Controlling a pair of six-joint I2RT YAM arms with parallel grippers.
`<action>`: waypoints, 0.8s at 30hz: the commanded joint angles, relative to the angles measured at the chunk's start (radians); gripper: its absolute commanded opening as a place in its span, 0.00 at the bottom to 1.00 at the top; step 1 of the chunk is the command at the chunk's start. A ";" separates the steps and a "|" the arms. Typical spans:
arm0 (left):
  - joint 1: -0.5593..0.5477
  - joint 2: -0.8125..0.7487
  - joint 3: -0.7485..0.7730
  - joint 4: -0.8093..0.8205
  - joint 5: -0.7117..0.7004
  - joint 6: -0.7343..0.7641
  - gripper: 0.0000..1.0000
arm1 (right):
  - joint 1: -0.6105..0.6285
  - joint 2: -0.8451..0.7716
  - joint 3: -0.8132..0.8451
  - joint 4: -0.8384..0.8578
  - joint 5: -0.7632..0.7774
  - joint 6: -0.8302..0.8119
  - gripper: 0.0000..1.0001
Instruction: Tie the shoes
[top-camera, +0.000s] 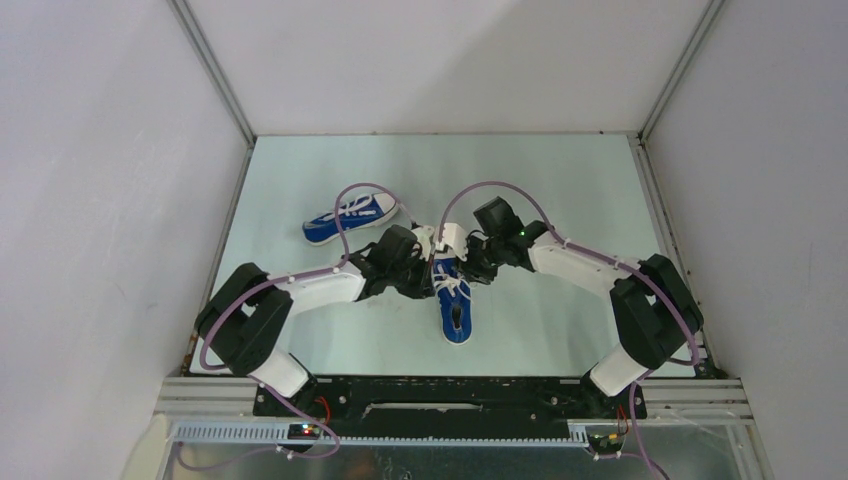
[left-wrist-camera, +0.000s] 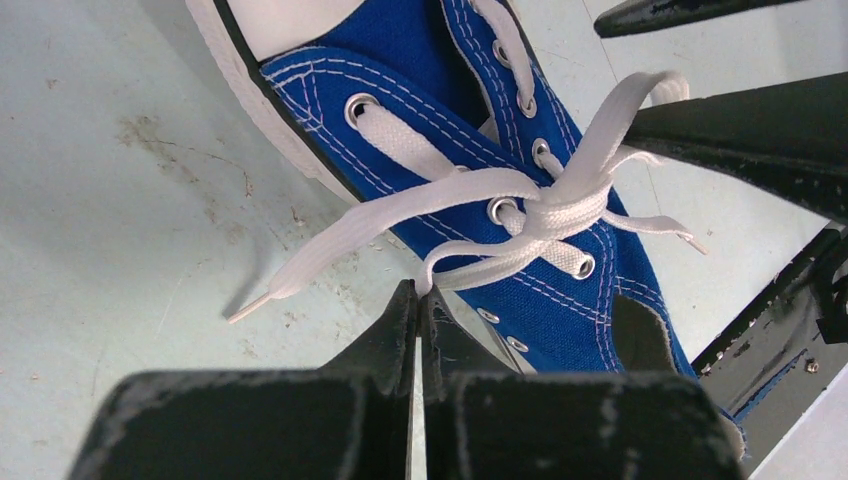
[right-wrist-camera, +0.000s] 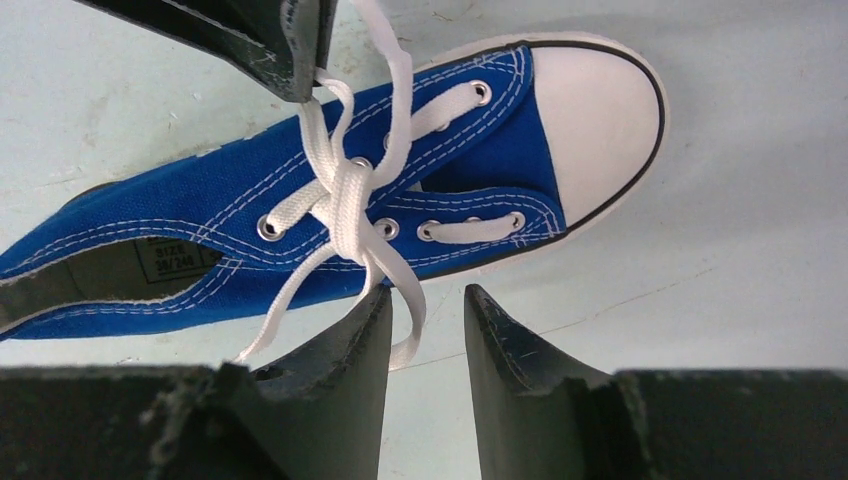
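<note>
One blue shoe (top-camera: 457, 312) lies between my grippers, toe pointing away from the arm bases. It fills the left wrist view (left-wrist-camera: 440, 110) and the right wrist view (right-wrist-camera: 470, 150). Its white laces are crossed in a knot (right-wrist-camera: 345, 200) over the tongue. My left gripper (left-wrist-camera: 420, 290) is shut on a loop of lace (left-wrist-camera: 470, 268) coming from the knot. My right gripper (right-wrist-camera: 428, 292) is open at the shoe's other side, and the other lace loop (right-wrist-camera: 410, 310) hangs between its fingers, against one of them. The second shoe (top-camera: 352, 217) lies on its side at the far left.
The pale green table (top-camera: 560, 190) is walled by white panels on three sides. A free lace end (left-wrist-camera: 300, 270) trails on the table beside the near shoe. Both grippers (top-camera: 432, 264) (top-camera: 472, 262) crowd close together over the shoe.
</note>
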 joint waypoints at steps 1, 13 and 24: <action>0.004 0.004 0.036 0.029 0.018 0.032 0.00 | 0.017 0.003 0.027 0.030 -0.014 -0.039 0.35; 0.004 -0.001 0.041 0.026 0.018 0.032 0.00 | 0.034 0.006 0.029 0.037 -0.052 -0.068 0.23; 0.005 -0.007 0.034 0.020 0.005 0.027 0.00 | 0.021 -0.019 0.035 0.016 -0.007 0.069 0.00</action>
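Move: Just back and left of the open right fingertips, about 1 cm each way and a touch lower, stands the free lace loop. The knot lies some 2 cm back, 3 cm left and 2 cm below that hand; the toe cap about 6 cm ahead, 3 cm left and 3 cm below. From the left hand, which still holds the opposite loop, the free loop is roughly 7 cm right, 1 cm back and 1 cm higher. Easing left towards the knot by about 1 cm and back nearly as far, at almost the same height, the right hand turns some 5 degrees counter-clockwise, brings its parted fingers around the free loop, and closes them fully to pinch the lace. The left hand stays in place, fingers shut, keeping its hold on the opposite loop. ##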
